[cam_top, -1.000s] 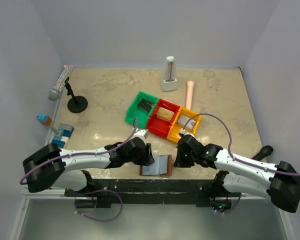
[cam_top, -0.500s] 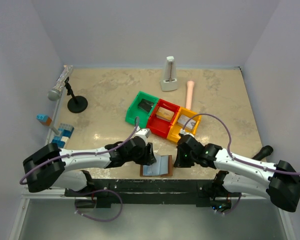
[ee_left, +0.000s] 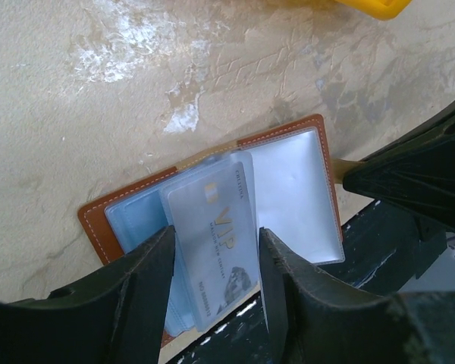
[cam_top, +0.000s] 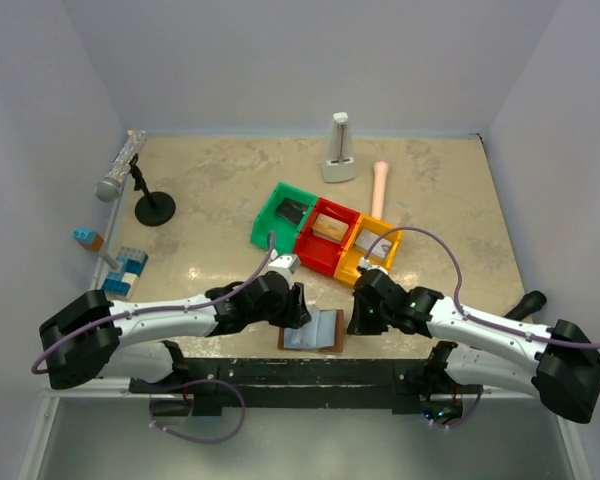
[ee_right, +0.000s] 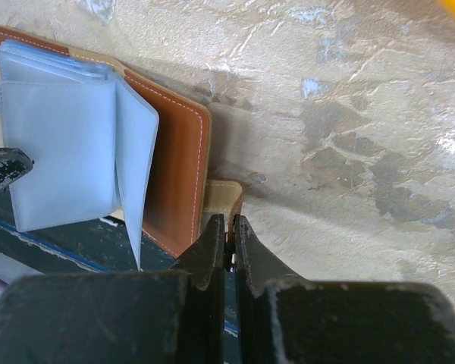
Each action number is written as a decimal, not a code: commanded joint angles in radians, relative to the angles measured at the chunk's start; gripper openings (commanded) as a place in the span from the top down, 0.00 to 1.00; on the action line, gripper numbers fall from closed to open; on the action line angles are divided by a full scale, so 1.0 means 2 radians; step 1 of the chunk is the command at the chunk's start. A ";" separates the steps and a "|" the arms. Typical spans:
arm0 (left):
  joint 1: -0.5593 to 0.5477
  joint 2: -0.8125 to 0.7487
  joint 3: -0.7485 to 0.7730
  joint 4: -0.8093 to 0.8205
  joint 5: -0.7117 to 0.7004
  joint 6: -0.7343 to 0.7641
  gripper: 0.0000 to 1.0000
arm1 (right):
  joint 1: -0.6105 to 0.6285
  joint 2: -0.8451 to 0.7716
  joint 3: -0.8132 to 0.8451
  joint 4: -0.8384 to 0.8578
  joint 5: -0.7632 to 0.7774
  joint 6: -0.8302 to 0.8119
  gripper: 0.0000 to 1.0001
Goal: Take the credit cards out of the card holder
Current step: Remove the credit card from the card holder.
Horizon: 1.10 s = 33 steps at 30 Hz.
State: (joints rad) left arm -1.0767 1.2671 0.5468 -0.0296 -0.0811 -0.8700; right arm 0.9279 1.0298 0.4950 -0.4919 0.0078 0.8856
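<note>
The card holder (cam_top: pixel 315 330) lies open at the table's near edge, brown outside (ee_left: pixel 98 227), with pale grey-blue sleeves (ee_right: pixel 61 152). A sleeve leaf with a pale VIP credit card (ee_left: pixel 212 243) in it stands up between the fingers of my left gripper (ee_left: pixel 214 235). That gripper (cam_top: pixel 298 312) is about half open, its jaws close beside the card's long edges. My right gripper (ee_right: pixel 229 224) is shut on the holder's small brown tab (ee_right: pixel 224 197), at the holder's right side (cam_top: pixel 355 318).
Green (cam_top: pixel 285 215), red (cam_top: pixel 325 235) and yellow (cam_top: pixel 372 248) bins stand just behind the holder. A white upright object (cam_top: pixel 338 148) and a pink cylinder (cam_top: pixel 380 185) are further back. A microphone on a stand (cam_top: pixel 120 170) and blue blocks (cam_top: pixel 128 270) are at the left. A black bar (cam_top: pixel 310 370) runs along the near edge.
My left gripper has shifted slightly left and back at the holder's left edge. The right gripper and the holder have barely moved.
</note>
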 commanded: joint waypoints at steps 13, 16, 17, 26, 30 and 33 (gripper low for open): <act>-0.012 0.038 0.056 0.006 0.029 0.029 0.48 | -0.002 -0.002 -0.001 0.016 -0.003 -0.001 1.00; -0.015 0.047 0.068 0.007 0.035 0.032 0.48 | -0.002 -0.005 -0.002 0.014 -0.002 0.001 1.00; -0.015 0.049 0.070 0.006 0.037 0.032 0.48 | -0.002 -0.006 -0.002 0.013 -0.002 0.000 1.00; -0.015 0.043 0.068 0.006 0.026 0.030 0.48 | -0.002 -0.035 0.005 -0.018 0.015 0.001 0.87; -0.015 0.030 0.056 0.000 0.009 0.023 0.48 | -0.003 -0.054 0.021 -0.048 0.034 0.000 0.78; -0.015 0.015 0.047 -0.009 -0.005 0.021 0.48 | -0.002 -0.064 0.042 -0.076 0.054 -0.012 0.73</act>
State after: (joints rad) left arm -1.1000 1.3537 0.6559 -0.0486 -0.0490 -0.8192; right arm 0.9279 0.9325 0.4999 -0.5709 0.0402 0.8795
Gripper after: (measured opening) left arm 0.518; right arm 0.244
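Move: The credit card, in its clear pocket, lies just under the left hand's half-open fingers, some 2 cm below them and about 1 cm back and 1 cm to the right. The holder's closing tab is about 10 cm right and 1 cm back of that hand, and 2 cm lower. The right hand still pinches the tab at its tips, with the card about 9 cm to its left, level fore and aft, and 1 cm lower; the yellow bin's middle stands 17 cm ahead and 5 cm right. The right hand keeps its pinch on the card holder's tab, then opens its fingers about a fifth of their range and rises roughly 1 cm, easing 1 cm to the right. Meanwhile the left hand, fingers held half open, swings right over the card pocket by some 2.5 cm, seeming to push it along, and lifts about 1 cm. ##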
